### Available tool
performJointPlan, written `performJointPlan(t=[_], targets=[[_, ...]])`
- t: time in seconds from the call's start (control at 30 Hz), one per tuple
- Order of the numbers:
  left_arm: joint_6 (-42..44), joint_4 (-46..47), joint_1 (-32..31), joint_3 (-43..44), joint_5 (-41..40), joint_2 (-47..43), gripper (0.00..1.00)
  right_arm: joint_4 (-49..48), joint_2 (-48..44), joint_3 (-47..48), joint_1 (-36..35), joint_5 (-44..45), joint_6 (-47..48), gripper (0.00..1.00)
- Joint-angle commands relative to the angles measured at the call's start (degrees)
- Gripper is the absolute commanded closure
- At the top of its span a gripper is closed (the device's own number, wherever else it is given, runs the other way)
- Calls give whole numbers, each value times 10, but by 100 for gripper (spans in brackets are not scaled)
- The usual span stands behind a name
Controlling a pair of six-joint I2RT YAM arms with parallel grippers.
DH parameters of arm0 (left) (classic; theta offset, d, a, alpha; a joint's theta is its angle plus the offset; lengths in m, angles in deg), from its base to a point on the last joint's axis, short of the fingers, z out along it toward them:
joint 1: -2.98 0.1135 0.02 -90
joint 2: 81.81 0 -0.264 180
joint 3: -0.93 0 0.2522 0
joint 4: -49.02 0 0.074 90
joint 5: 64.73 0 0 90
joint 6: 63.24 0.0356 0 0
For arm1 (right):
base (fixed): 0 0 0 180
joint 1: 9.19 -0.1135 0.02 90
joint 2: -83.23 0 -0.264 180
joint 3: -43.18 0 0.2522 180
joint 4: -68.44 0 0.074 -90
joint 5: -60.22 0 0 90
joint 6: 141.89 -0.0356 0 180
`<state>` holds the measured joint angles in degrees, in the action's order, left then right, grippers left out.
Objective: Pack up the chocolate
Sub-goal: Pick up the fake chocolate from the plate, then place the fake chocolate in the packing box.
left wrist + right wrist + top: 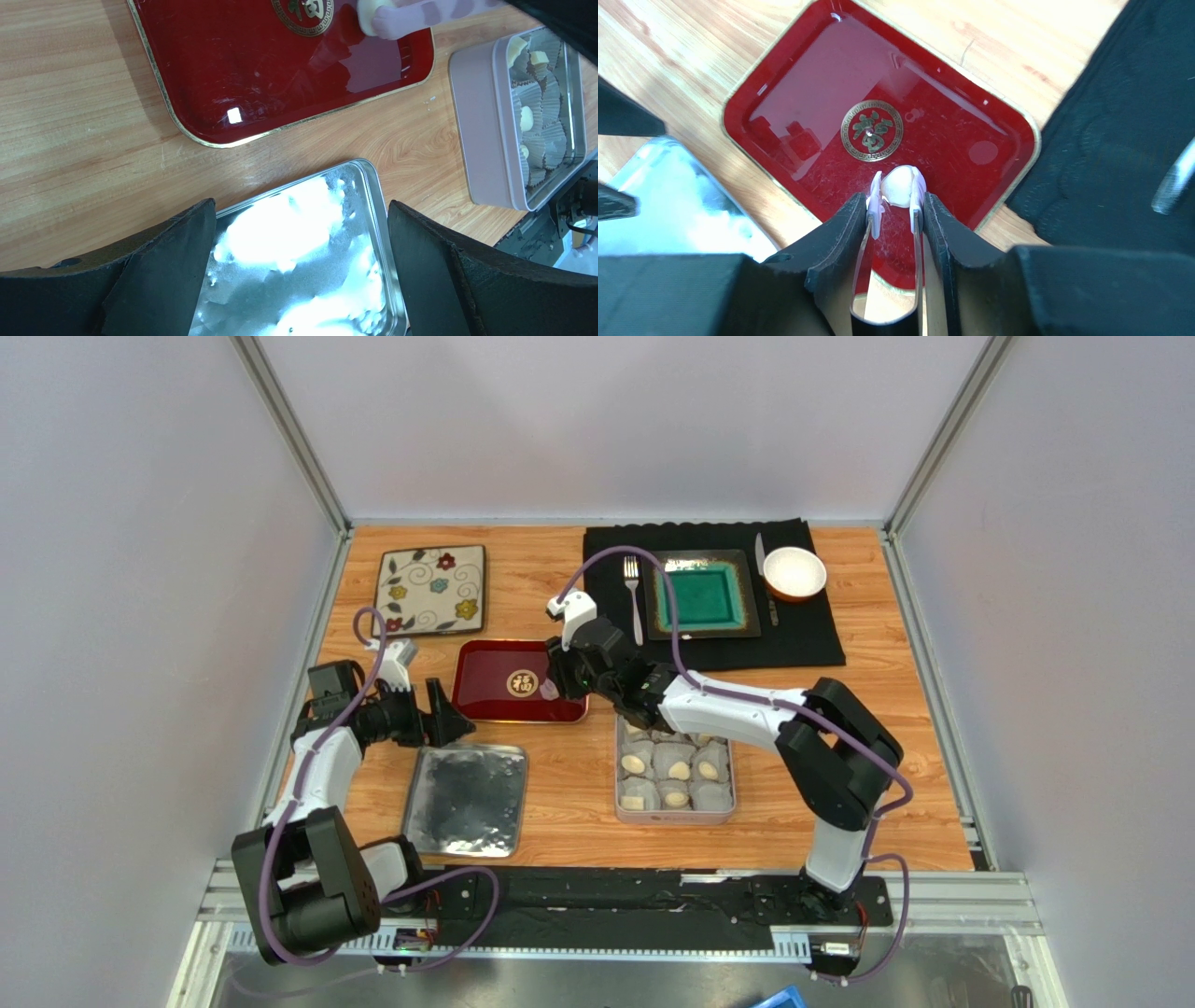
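Note:
My right gripper [896,206] is shut on a pair of metal tongs [917,234] with pale lilac tips. Those tips pinch one cream chocolate [901,185] over the red tray [794,98], just right of its gold emblem. In the top view the right gripper [568,672] hangs over the tray's right part [484,703]. Several more chocolates [636,763] sit in white paper cups inside the pale pink tin box [675,815]. My left gripper [442,717] stands open and holds nothing, above the silver lid [302,280].
The silver lid [467,798] lies left of the box. At the back are a flowered square plate [431,590] and a black mat [814,637] with a green plate [704,595], a fork [634,599] and a white bowl [794,573].

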<state>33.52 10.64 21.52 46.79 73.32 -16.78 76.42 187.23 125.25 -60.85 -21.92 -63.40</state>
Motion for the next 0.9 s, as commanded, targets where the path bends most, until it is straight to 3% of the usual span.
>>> performJointPlan(t=[0.0, 0.3, 0.67, 0.87], targets=[[4, 3, 7, 21, 17, -9, 1, 4, -99, 12, 3, 18, 18, 83], [10, -5, 10, 24, 18, -8, 1, 145, -274, -85, 5, 70, -24, 85], [11, -18, 10, 38, 20, -6, 1, 344, -563, -221, 3, 128, -129, 84], [11, -21, 11, 41, 20, -5, 1, 448, -623, -234, -5, 137, -170, 84]])
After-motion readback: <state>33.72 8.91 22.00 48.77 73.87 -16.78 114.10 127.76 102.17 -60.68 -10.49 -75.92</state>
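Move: My right hand already grips the pink tongs, with the last chocolate between the tips, about 9 cm below me and 4 cm to my left. The tin it goes to lies about 14 cm to my right, 12 cm back and 8 cm down. The red tray's middle is 8 cm left, 3 cm ahead, the silver tray some 15 cm left and 16 cm back, both roughly 10 cm below. From my left hand the tin is about 34 cm right, 4 cm back, 5 cm lower. With my right hand I keep the tongs squeezed on the chocolate and go almost straight up from the red tray, about 12 cm in all. Rising, I swing fast in an arc to the right and back towards the tin, some 21 cm right and 13 back. I sink 3 cm past the crest and turn the wrist about 15 degrees clockwise. ##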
